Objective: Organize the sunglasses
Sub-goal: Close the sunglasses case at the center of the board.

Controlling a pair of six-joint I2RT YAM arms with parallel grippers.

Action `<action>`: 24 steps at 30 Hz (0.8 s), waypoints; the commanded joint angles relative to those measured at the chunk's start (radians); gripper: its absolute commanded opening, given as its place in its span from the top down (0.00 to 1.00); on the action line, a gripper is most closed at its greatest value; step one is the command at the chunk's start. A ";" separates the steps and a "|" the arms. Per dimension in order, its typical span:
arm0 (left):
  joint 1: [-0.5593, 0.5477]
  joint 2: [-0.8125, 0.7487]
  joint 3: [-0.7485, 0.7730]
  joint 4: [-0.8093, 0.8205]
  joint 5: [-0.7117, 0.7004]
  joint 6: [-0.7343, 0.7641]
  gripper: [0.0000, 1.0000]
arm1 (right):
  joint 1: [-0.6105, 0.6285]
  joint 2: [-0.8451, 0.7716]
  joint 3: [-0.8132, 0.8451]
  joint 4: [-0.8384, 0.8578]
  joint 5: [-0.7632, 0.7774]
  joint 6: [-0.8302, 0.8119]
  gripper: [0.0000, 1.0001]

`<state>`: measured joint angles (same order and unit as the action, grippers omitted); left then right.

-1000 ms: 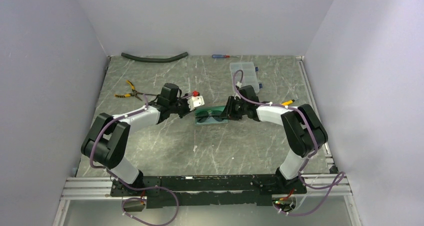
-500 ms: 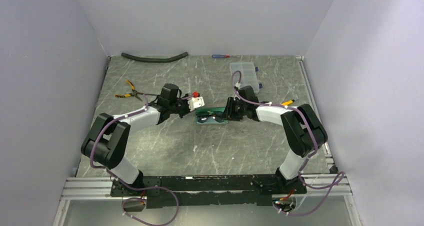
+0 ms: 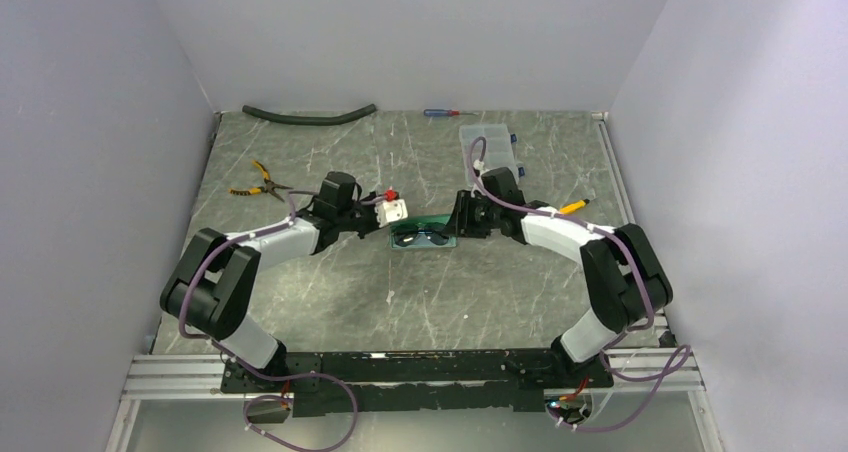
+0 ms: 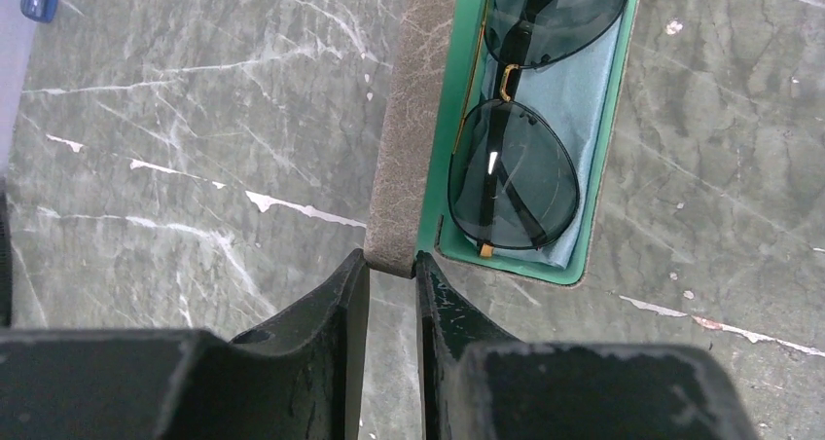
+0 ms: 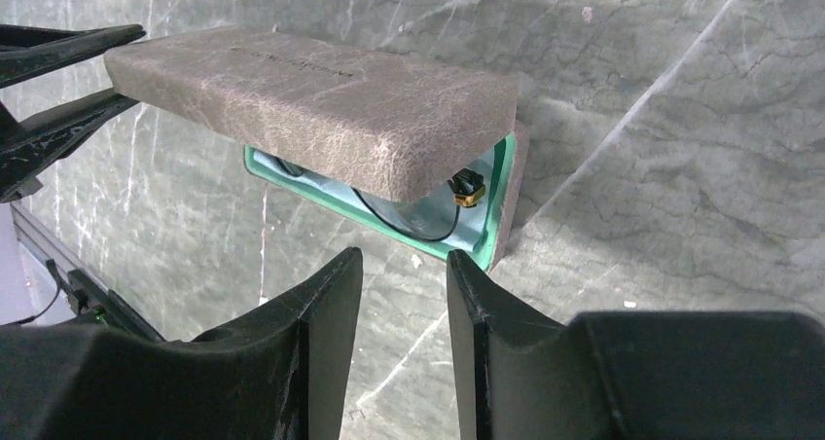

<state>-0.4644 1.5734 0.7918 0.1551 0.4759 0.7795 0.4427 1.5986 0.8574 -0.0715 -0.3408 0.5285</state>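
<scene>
The sunglasses [image 4: 514, 172] lie folded in the teal-lined base [image 4: 605, 138] of the brown case, dark lenses up. The case's brown lid [image 4: 409, 119] stands half raised over them, and my left gripper [image 4: 391, 263] is shut on the lid's near end. From the right wrist, the lid [image 5: 311, 109] hangs over the base and hides much of the sunglasses [image 5: 428, 228]. My right gripper [image 5: 404, 265] is open and holds nothing, just short of the case's end. From above, the case [image 3: 420, 238] sits between the left gripper [image 3: 388, 224] and the right gripper [image 3: 455, 224].
Yellow-handled pliers [image 3: 255, 182] lie at the left, a black hose [image 3: 310, 115] and a screwdriver [image 3: 440, 113] along the back wall. A clear plastic box [image 3: 488, 147] sits behind the right arm. A yellow-tipped tool [image 3: 572, 206] lies beside the right forearm.
My right gripper has opened wider and its arm's elbow has swung out to the right. The left gripper still holds the lid in the same place.
</scene>
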 commanded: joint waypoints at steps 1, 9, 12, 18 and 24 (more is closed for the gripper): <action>-0.014 -0.040 -0.039 0.034 -0.011 0.063 0.77 | -0.006 -0.074 0.007 -0.030 0.019 -0.033 0.59; -0.074 -0.058 -0.143 0.155 -0.117 0.157 0.86 | -0.027 -0.152 0.005 -0.049 0.038 -0.046 0.59; -0.097 -0.058 -0.176 0.200 -0.162 0.192 0.87 | -0.031 -0.175 0.003 -0.048 0.044 -0.049 0.58; -0.146 -0.043 -0.248 0.296 -0.265 0.264 0.89 | -0.032 -0.199 -0.010 -0.021 0.055 -0.043 0.58; -0.199 -0.018 -0.303 0.372 -0.332 0.325 0.89 | -0.028 -0.169 -0.015 0.033 0.039 -0.014 0.58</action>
<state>-0.6262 1.5219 0.5385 0.5243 0.2047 1.0229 0.4149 1.4292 0.8539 -0.1143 -0.3038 0.4995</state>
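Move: Just back from the left hand, which already pinches the left end of the near-upright lid, lies the sunglasses case: its base's middle is about 3 cm back, 7 cm to the right and 6 cm below. The sunglasses lie inside it, roughly 4 cm back, 7 cm right. The clear organizer stands some 14 cm ahead and 21 cm right. From the right hand the case's middle is about 6 cm left, 1 cm ahead and 4 cm lower. Rolling the wrist some 20 degrees so its top leans back towards the robot, the left hand keeps its pinch on the lid's end and draws it about 1.5 cm back and slightly down, swinging the lid on its far-side hinge over the base. The open, empty right hand lifts about 5 cm clear of the case's right end, drifting a little right. ##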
